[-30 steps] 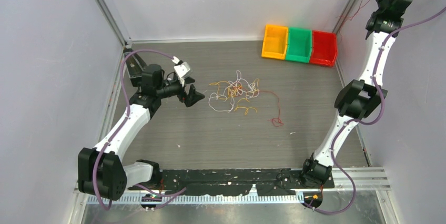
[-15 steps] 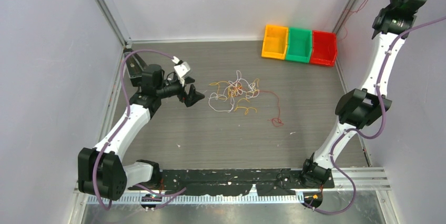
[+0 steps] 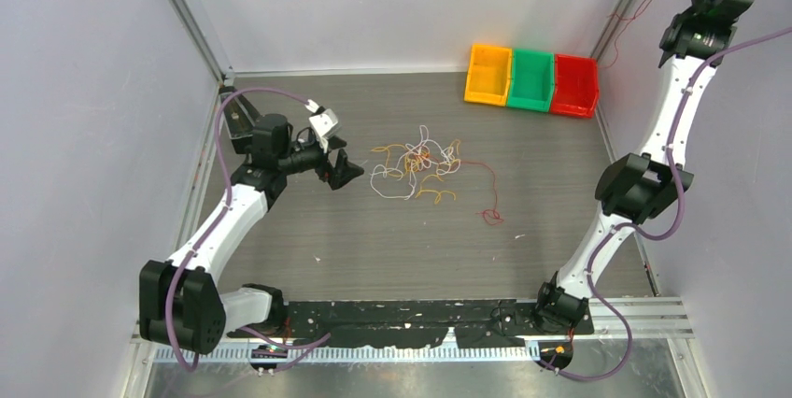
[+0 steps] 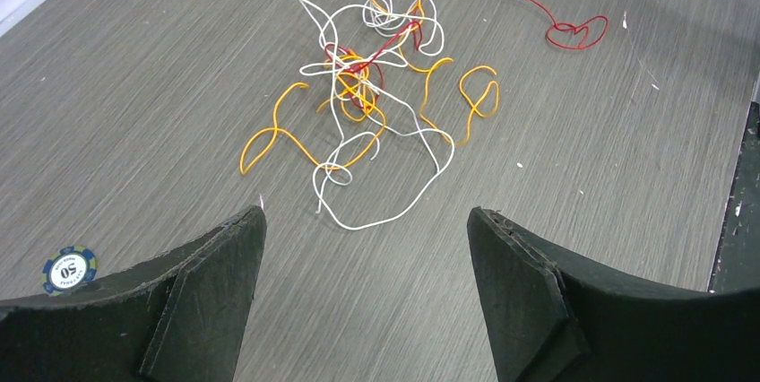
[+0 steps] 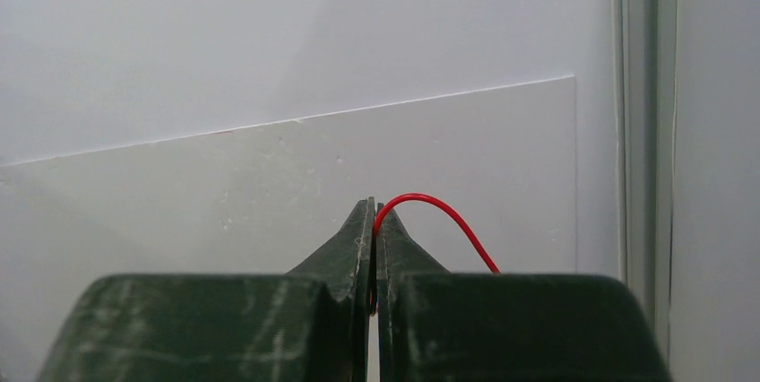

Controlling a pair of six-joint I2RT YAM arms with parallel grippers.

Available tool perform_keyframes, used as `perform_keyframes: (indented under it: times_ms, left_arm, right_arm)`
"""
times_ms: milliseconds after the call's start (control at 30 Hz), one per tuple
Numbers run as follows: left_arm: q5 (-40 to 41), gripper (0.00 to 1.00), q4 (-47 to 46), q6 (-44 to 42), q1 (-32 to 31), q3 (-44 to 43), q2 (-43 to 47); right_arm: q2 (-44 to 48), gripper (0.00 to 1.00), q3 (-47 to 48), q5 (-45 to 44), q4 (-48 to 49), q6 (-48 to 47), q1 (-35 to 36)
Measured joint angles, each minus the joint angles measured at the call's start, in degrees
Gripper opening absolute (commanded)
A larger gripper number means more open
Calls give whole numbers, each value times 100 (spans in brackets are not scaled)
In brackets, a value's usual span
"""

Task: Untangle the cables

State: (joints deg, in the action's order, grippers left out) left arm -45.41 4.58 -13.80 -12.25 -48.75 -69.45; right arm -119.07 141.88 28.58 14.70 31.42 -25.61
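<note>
The cables (image 3: 416, 169) lie in a loose tangle of white, yellow-orange and red wire at the middle of the table. One red strand trails off to a small curl (image 3: 490, 217). My left gripper (image 3: 341, 172) stands open just left of the tangle. In the left wrist view the tangle (image 4: 376, 77) lies ahead of the open left gripper (image 4: 367, 213), apart from both fingers. My right arm is raised high at the back right corner. There my right gripper (image 5: 375, 207) is shut on a thin red cable (image 5: 453, 212) that arcs out to the right.
Orange (image 3: 487, 73), green (image 3: 530, 80) and red (image 3: 573, 85) bins stand in a row at the back right. A small poker chip (image 4: 70, 270) lies on the table by my left finger. Walls enclose the table on three sides.
The right arm rose a little further toward the top right corner with the red cable, and is still moving. The left arm and the tangle have not moved.
</note>
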Motion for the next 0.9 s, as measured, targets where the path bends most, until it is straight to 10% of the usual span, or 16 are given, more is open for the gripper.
perform_keyframes:
  times_ms: [900]
  left_arm:
    - [129, 84, 103, -15, 76, 52, -90]
  right_arm:
    - [-1106, 5, -247, -439, 546, -1172, 374]
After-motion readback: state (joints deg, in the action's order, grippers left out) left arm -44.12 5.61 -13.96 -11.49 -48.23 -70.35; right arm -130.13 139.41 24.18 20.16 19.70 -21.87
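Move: Almost straight below the right hand, which holds the red cable high up, lies the red bin: some 57 cm down, about 5 cm ahead and 2 cm to the left. The green bin is beside it, about 14 cm left of the hand and 6 cm ahead; the remaining tangle lies about 46 cm left and 15 cm back, some 59 cm down. From the left hand the red bin is roughly 28 cm ahead, 59 cm right and 17 cm below. Sinking about 11 cm and reaching some 9 cm forward, the right hand brings the red cable down towards the red bin, close to the back wall. It drops and advances together at first, slows and nearly levels out, then sinks again at the end. Its fingers stay shut on the cable, pointing forward and upward, with only a slight wrist turn. ##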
